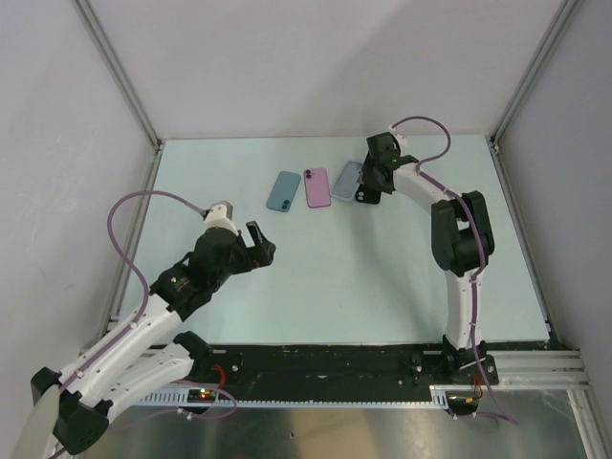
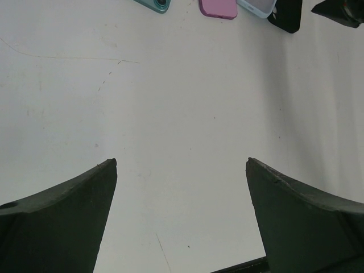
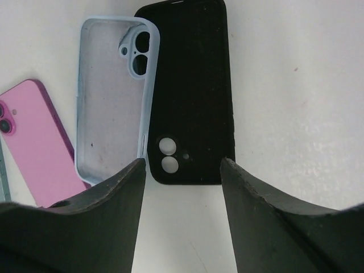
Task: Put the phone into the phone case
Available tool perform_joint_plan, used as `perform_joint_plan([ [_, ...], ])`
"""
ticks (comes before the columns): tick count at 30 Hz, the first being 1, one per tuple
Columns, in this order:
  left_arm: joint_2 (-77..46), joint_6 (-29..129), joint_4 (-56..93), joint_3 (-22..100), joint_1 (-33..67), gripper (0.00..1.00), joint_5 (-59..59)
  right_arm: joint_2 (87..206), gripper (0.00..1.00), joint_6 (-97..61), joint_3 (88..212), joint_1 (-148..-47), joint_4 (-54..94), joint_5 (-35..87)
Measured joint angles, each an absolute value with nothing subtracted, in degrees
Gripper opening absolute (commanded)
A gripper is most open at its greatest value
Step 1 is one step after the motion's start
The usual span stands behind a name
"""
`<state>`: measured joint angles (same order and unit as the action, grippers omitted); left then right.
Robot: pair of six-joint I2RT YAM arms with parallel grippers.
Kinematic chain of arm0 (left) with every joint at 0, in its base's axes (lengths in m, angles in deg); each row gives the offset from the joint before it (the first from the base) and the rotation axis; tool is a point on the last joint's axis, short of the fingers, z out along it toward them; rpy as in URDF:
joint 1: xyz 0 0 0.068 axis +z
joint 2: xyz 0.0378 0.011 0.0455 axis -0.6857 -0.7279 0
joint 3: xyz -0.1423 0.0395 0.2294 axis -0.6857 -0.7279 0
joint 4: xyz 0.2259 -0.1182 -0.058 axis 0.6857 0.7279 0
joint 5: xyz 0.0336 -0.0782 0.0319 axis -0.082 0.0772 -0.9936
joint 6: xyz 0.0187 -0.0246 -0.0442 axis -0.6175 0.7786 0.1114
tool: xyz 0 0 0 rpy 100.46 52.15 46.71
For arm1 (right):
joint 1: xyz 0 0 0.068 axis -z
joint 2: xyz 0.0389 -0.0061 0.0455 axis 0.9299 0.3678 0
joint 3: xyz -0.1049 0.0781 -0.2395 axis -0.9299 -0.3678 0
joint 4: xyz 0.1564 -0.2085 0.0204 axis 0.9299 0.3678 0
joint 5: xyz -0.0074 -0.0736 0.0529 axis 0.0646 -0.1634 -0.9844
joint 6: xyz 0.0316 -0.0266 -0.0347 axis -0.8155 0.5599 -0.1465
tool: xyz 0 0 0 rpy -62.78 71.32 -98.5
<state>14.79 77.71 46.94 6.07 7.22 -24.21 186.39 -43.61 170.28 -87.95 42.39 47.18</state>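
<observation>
A pink phone [image 1: 316, 187] [image 3: 34, 142] and a teal phone [image 1: 283, 191] lie flat at the far middle of the table. Right of them are a light blue phone case [image 1: 346, 182] [image 3: 111, 96], hollow side up, and a black phone case [image 3: 190, 85] touching its right edge. My right gripper [image 1: 371, 182] [image 3: 183, 162] hangs low over the black case's near end. Its fingers flank that end, partly closed in, with bare table between them. My left gripper [image 1: 260, 244] [image 2: 182, 162] is open over bare table, well short of the phones, holding nothing.
The pale green table [image 1: 382, 277] is boxed in by white walls and metal rails [image 1: 516, 220] at the left, right and back. The black base rail [image 1: 335, 363] runs along the near edge. In the left wrist view the right gripper [image 2: 338, 11] shows at the top right.
</observation>
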Motion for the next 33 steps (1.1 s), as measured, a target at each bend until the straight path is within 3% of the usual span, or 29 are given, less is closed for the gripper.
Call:
perform_joint_plan([
  [17,12.19,77.19,47.64,6.7,8.22,0.98,-23.01,197.37,0.56,-42.3,182.76,-88.98,45.54,46.72],
  [21,11.66,76.88,47.78,6.72,8.46,0.98,-22.98,198.63,0.51,-42.17,184.71,-89.22,45.82,46.77],
  [25,11.09,76.86,47.86,6.87,8.7,0.98,-22.96,200.73,0.39,-41.91,187.44,-89.46,46.56,46.92],
  [33,10.68,76.88,47.86,7.46,8.81,0.98,-22.81,201.28,0.02,-41.16,188.1,-89.72,47.94,47.29],
])
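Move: The light-blue phone case lies some 5 cm ahead of the right hand point, 7 cm to its left and 4 cm below; its right wall, the part the fingers will close on, overlaps the black case. At the same height, the black case is about 6 cm ahead and 1 cm to the right, and the pink phone 1 cm ahead and 15 cm to the left. From the left hand, the light-blue case is roughly 32 cm ahead, 24 cm right and 13 cm below. The right hand, fingers just over half open, first sinks and reaches forward over the two cases, then slides left and on forward at nearly even height, ending about 4 cm farther out and 3 cm to the left of its start. With the wrist almost unturned, it dips another centimetre to be about 4 cm lower and closes the fingers nearly shut, pinching the light-blue case's right side wall, one tip inside the case and the other between it and the black case. ##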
